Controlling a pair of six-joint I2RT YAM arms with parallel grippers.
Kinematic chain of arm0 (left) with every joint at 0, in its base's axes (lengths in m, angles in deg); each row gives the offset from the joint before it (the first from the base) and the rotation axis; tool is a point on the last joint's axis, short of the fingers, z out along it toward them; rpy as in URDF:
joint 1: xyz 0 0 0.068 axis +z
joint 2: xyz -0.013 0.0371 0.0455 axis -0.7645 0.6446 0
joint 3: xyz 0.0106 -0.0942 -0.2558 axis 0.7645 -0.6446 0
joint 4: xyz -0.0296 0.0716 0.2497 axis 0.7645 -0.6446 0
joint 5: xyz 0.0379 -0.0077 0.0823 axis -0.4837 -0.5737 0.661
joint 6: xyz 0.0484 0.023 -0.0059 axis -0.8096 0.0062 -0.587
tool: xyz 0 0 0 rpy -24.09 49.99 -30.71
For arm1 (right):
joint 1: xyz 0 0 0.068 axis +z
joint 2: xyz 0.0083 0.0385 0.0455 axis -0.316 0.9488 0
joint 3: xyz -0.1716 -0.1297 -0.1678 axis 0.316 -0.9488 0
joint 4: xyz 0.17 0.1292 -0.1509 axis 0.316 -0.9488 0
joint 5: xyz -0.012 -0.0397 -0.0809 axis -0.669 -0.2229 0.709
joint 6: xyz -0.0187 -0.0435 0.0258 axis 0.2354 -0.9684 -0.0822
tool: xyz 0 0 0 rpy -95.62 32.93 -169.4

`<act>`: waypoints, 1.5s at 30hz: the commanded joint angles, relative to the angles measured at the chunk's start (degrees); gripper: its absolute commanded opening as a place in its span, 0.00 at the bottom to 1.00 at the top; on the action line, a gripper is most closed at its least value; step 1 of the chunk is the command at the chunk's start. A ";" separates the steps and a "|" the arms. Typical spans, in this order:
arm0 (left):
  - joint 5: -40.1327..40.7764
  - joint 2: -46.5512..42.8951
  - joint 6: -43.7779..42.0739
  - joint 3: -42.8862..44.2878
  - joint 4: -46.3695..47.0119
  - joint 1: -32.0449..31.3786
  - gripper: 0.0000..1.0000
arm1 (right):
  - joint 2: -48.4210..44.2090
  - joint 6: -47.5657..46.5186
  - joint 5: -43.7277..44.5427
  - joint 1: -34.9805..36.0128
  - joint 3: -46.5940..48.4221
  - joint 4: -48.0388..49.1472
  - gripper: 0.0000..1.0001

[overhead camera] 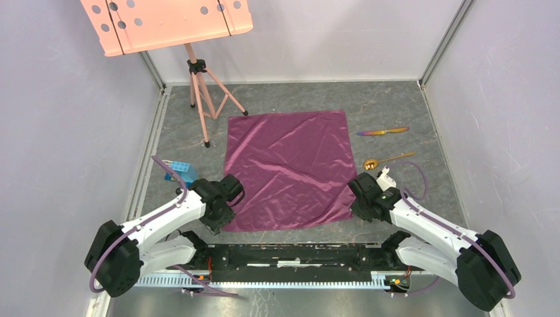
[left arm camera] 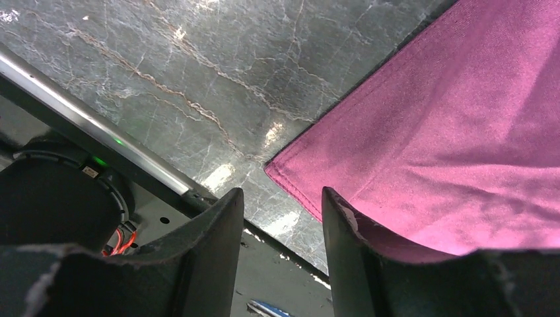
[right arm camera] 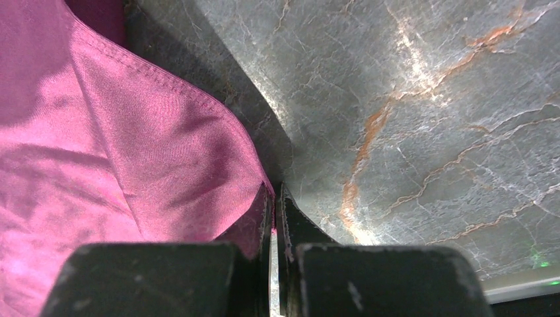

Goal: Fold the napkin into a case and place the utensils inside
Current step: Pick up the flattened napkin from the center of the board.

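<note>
The plum-purple napkin (overhead camera: 287,168) lies spread flat as a square on the grey marble table. My left gripper (overhead camera: 223,221) hovers at its near-left corner. In the left wrist view the gripper (left arm camera: 282,195) is open, and the napkin's hemmed corner (left arm camera: 310,178) lies just beyond the tips with nothing between them. My right gripper (overhead camera: 354,208) is at the near-right corner. In the right wrist view the gripper (right arm camera: 274,193) is shut on the napkin's edge (right arm camera: 218,152), which rises slightly off the table. The iridescent knife (overhead camera: 383,131) and gold spoon (overhead camera: 388,160) lie right of the cloth.
A small blue block (overhead camera: 179,171) sits left of the napkin, close to my left arm. A pink tripod stand (overhead camera: 201,92) with a perforated pink board (overhead camera: 165,20) stands at the back left. Pale walls enclose the table on three sides.
</note>
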 commanded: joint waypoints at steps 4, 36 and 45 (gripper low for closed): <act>3.43 1.23 3.22 -1.34 3.46 -0.17 0.54 | 0.20 -0.21 1.70 -0.26 -2.58 -1.46 0.00; 8.14 -1.86 9.14 -4.76 7.30 -0.09 0.18 | -2.59 0.62 0.80 -0.25 -1.74 -2.73 0.00; 12.70 -19.83 2.74 -0.01 5.55 0.13 0.02 | -11.21 -13.95 1.86 -0.22 -1.95 8.36 0.00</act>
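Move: The napkin's near left corner lies almost right under the open left fingers, perhaps 1 cm ahead and about 3 cm down. A blue toy block is some 16 cm ahead of that hand and 12 cm to its left. The right hand already grips the near right corner; from it the napkin's middle is roughly 13 cm ahead and 17 cm left, and a gold spoon about 15 cm ahead and 10 cm right. Down about 2 cm goes the left hand onto the napkin's near left corner; it then slides forward some 2 cm as its half-open fingers close and pinch the cloth by that corner. At the very end it lifts about as far again, its fingertips tilting forward some 15 degrees. The right hand stays put, keeping its pinch on the near right corner. ##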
